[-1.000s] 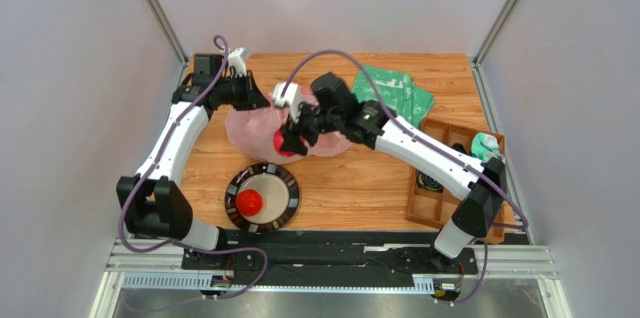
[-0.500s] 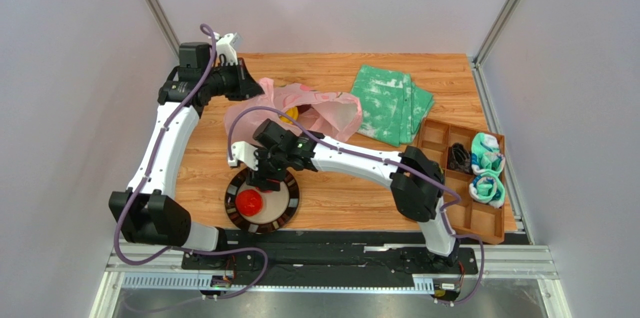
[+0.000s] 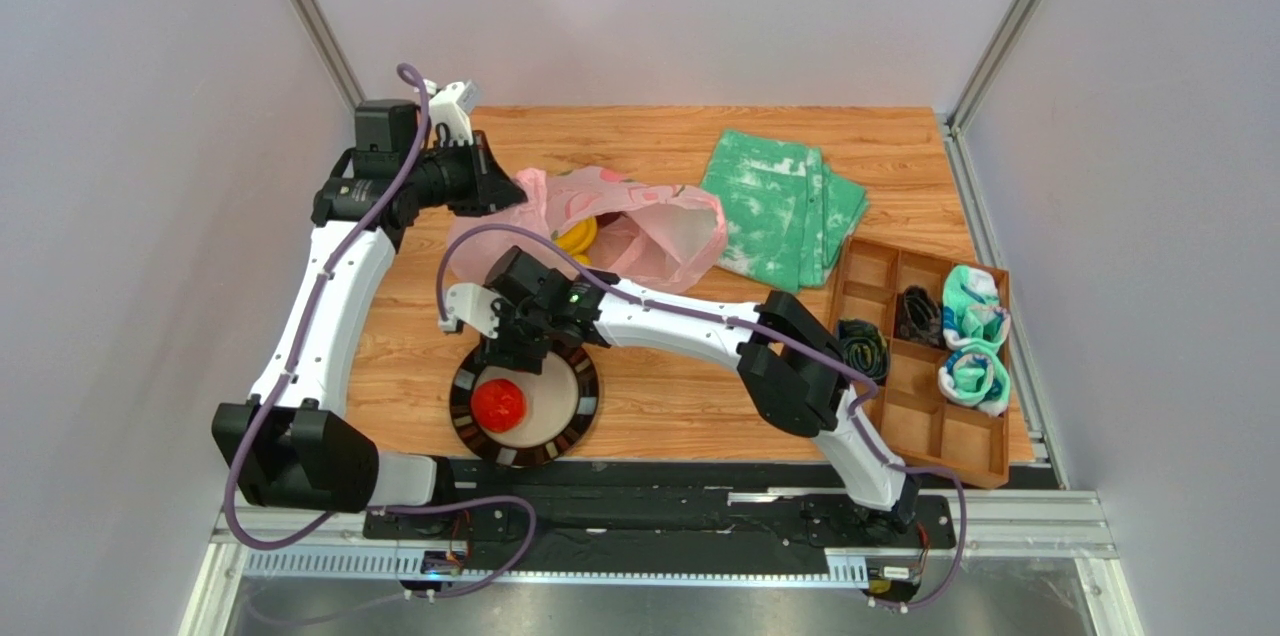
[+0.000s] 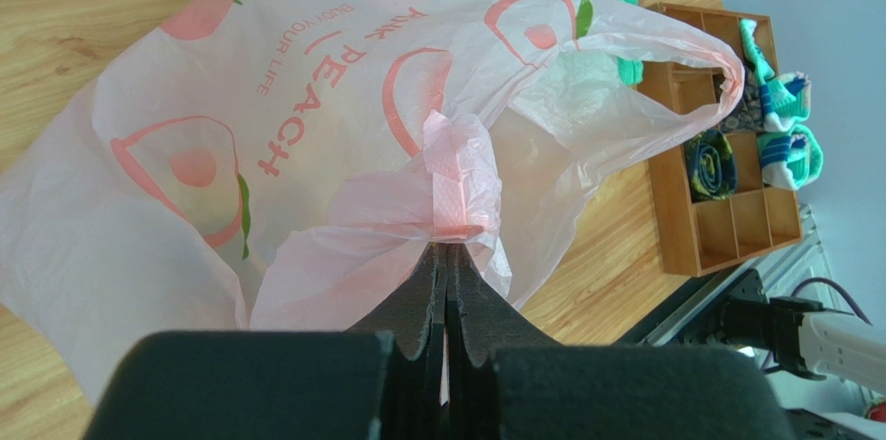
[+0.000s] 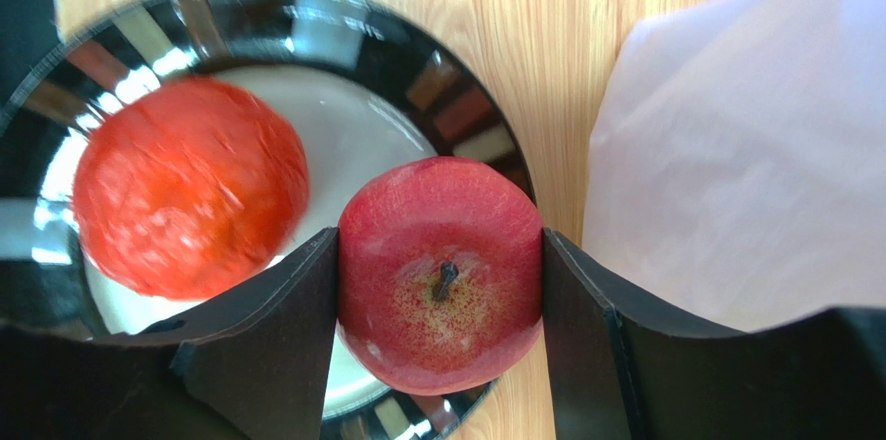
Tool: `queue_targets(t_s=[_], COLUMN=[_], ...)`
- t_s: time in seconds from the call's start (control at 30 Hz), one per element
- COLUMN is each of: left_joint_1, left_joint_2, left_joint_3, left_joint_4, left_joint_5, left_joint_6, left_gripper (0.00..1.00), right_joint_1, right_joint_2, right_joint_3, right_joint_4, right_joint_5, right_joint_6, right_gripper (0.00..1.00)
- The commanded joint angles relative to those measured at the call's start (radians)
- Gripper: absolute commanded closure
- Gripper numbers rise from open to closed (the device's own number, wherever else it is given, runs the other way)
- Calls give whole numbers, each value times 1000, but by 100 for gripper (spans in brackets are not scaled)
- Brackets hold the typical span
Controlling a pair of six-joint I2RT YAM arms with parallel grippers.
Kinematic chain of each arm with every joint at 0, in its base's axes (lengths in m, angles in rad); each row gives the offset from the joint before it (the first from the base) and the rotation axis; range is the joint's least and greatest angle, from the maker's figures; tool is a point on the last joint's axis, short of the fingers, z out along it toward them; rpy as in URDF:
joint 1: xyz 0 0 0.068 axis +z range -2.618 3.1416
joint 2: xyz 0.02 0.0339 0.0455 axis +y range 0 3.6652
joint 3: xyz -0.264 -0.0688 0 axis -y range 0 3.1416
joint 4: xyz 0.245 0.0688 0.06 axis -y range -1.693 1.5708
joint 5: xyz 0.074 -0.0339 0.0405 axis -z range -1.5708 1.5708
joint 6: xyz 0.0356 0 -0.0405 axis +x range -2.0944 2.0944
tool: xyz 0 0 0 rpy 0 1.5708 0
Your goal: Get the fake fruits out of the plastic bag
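The pink plastic bag (image 3: pixel 646 224) lies at the back of the table, mouth facing right, with a yellow fruit (image 3: pixel 577 234) showing inside. My left gripper (image 3: pixel 496 176) is shut on one of the bag's handles (image 4: pixel 458 186) and holds it up at the bag's left end. My right gripper (image 3: pixel 526 347) hangs over the far rim of the round plate (image 3: pixel 588 399), shut on a red apple (image 5: pixel 442 274). In the right wrist view the apple sits stem up between the fingers (image 5: pixel 286 305), above the plate's rim (image 5: pixel 312 25). A red-orange fruit (image 3: pixel 499 401) lies on the plate.
A folded green-and-white cloth (image 3: pixel 784 209) lies right of the bag. A wooden divided tray (image 3: pixel 969 434) with socks and cables stands at the right edge. The right arm stretches across the table's middle. Metal frame posts stand at the back corners.
My right gripper has carried the red apple from the bag toward me to above the plate. My left gripper lifted the handle a little, and the bag now shows a yellow fruit.
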Motion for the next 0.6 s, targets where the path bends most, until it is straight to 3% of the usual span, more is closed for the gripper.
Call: queue_targets(t_s=[0.0,0.1,0.2,0.33,0.37,0.43,0.57], left_joint_1=[8,8,8,8,8,8,8], left_joint_2=[-45,-47,-50,-42,-41,-38,-30], left_joint_3=[-19,-27,-32,-28,-30,-30,-27], left_joint_4=[31,32,42,45,46,48,51], left_joint_5=[15,16,16,18,21,22,26], left_joint_6=[-6,-8,-9,-12,-14,-15,-18], left_gripper=[100,100,100,100,100,100,100], right_joint_1=[43,51,48,45,45,42,36], right_joint_2=[22,36,48,51,45,41,42], right_joint_3=[80,80,49,29,31,38,98], right_joint_4=[55,55,65,81,91,141,125], right_joint_5=[-4,-19,-4,19,37,111,114], right_joint_6=[9,6,-19,-7,3,27,20], right_gripper=[76,68,52,21,0,0,0])
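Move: The apple, already in the right hand's fingers, hangs over the plate's forward part; the plate's middle lies some 5 cm back of that hand, hardly to either side, and about 5 cm lower. The tomato on the plate sits about 7 cm back and 2 cm left of the hand, roughly 3 cm lower; the bananas in the bag are 17 cm ahead and 8 cm right. From the left hand the plate's middle is about 17 cm back, 1 cm right and 25 cm below. The apple is carried about 3 cm by the right hand, left and back over the plate at nearly the same height; then the fingers open wide and let go of it. With the apple still between the spread fingers, the hand eases some 2 cm forward. The left hand stays high, keeping its pinch on the bag's handle. ##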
